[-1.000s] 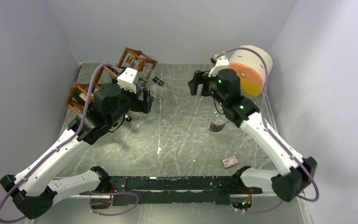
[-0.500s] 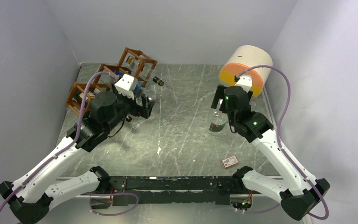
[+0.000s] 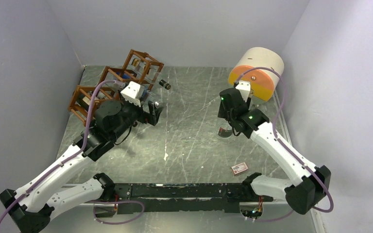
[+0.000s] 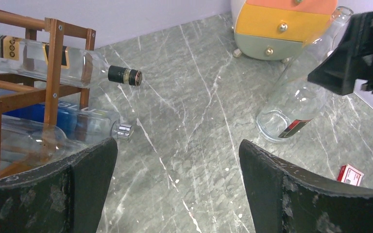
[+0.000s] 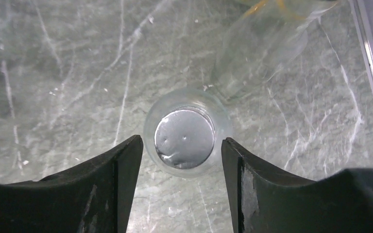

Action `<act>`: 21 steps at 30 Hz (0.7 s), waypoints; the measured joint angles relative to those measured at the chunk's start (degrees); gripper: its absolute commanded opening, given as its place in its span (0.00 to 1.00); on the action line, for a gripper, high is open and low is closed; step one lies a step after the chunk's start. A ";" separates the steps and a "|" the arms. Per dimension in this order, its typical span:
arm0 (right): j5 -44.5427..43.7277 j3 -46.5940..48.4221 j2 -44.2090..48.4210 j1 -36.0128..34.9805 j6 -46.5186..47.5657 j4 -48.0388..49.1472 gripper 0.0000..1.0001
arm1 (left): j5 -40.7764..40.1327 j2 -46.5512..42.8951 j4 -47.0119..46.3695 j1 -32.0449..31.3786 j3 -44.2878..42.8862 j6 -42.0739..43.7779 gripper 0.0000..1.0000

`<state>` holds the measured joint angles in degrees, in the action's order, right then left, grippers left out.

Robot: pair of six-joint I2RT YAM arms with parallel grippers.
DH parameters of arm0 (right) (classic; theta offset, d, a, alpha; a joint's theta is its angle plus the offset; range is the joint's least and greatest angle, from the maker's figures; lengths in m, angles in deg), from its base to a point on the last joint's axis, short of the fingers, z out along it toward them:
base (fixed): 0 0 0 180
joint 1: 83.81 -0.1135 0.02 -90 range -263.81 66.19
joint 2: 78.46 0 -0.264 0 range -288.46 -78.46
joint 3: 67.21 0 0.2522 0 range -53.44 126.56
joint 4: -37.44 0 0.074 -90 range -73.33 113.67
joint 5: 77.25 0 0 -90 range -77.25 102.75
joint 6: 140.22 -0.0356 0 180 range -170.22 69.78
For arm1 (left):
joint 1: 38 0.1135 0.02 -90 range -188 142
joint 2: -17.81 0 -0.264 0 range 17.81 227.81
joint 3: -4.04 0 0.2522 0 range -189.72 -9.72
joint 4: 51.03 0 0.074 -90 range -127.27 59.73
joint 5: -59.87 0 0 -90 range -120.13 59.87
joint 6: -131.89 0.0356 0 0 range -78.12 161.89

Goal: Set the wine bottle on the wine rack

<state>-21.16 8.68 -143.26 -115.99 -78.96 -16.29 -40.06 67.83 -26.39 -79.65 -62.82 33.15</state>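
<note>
The wine bottle, clear glass with a red label near its base, stands upright on the marble table by the round drum. Its base shows beside my right arm. In the right wrist view its round end sits between the fingertips of my right gripper; the jaws stand partly closed, with thin gaps on both sides. My right gripper hangs by the bottle's upper half. The wine rack, reddish-brown bars, stands at the back left. My left gripper is open and empty in front of the rack.
At least three bottles lie in the rack, one black-capped, one silver-capped with a blue label. A cream, orange and yellow drum stands at the back right. A small red and white box lies near the right arm's base.
My right arm swung from the back middle over to the bottle and came down on it, its jaws narrowing. My left gripper stayed by the rack, still open.
</note>
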 measured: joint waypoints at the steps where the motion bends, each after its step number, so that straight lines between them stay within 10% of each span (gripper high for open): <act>1: -0.09 0.00 -1.11 0.00 -0.22 -0.59 0.57 | 0.00 -0.31 -0.55 0.00 0.28 0.20 0.99; 14: -1.18 1.38 -3.43 0.00 2.67 -0.83 0.01 | -0.35 -0.31 -2.51 0.00 2.29 0.79 0.98; 21: 6.58 1.42 -3.52 0.26 7.80 2.89 0.00 | -2.93 2.05 -1.66 0.07 1.33 -1.66 0.98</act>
<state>-14.58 10.11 -146.78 -115.73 -71.15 -13.41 -42.99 69.89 -28.06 -79.58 -61.49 31.49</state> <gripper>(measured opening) 0.393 0.977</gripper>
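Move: The clear bottle with the white cap stands right at the right hand, its cap between the open fingers and its middle about 12 cm below. A glass carafe stands about 7 cm ahead of the hand and 7 to its right; the drawer cabinet is some 19 cm ahead and 14 right, the matchbox 17 cm back and 4 right. From the left hand the bottle lies about 25 cm right, 2 ahead and 22 below. The right hand sinks about 1.5 cm, pinches the bottle by its cap, then draws left about 2.5 cm. ##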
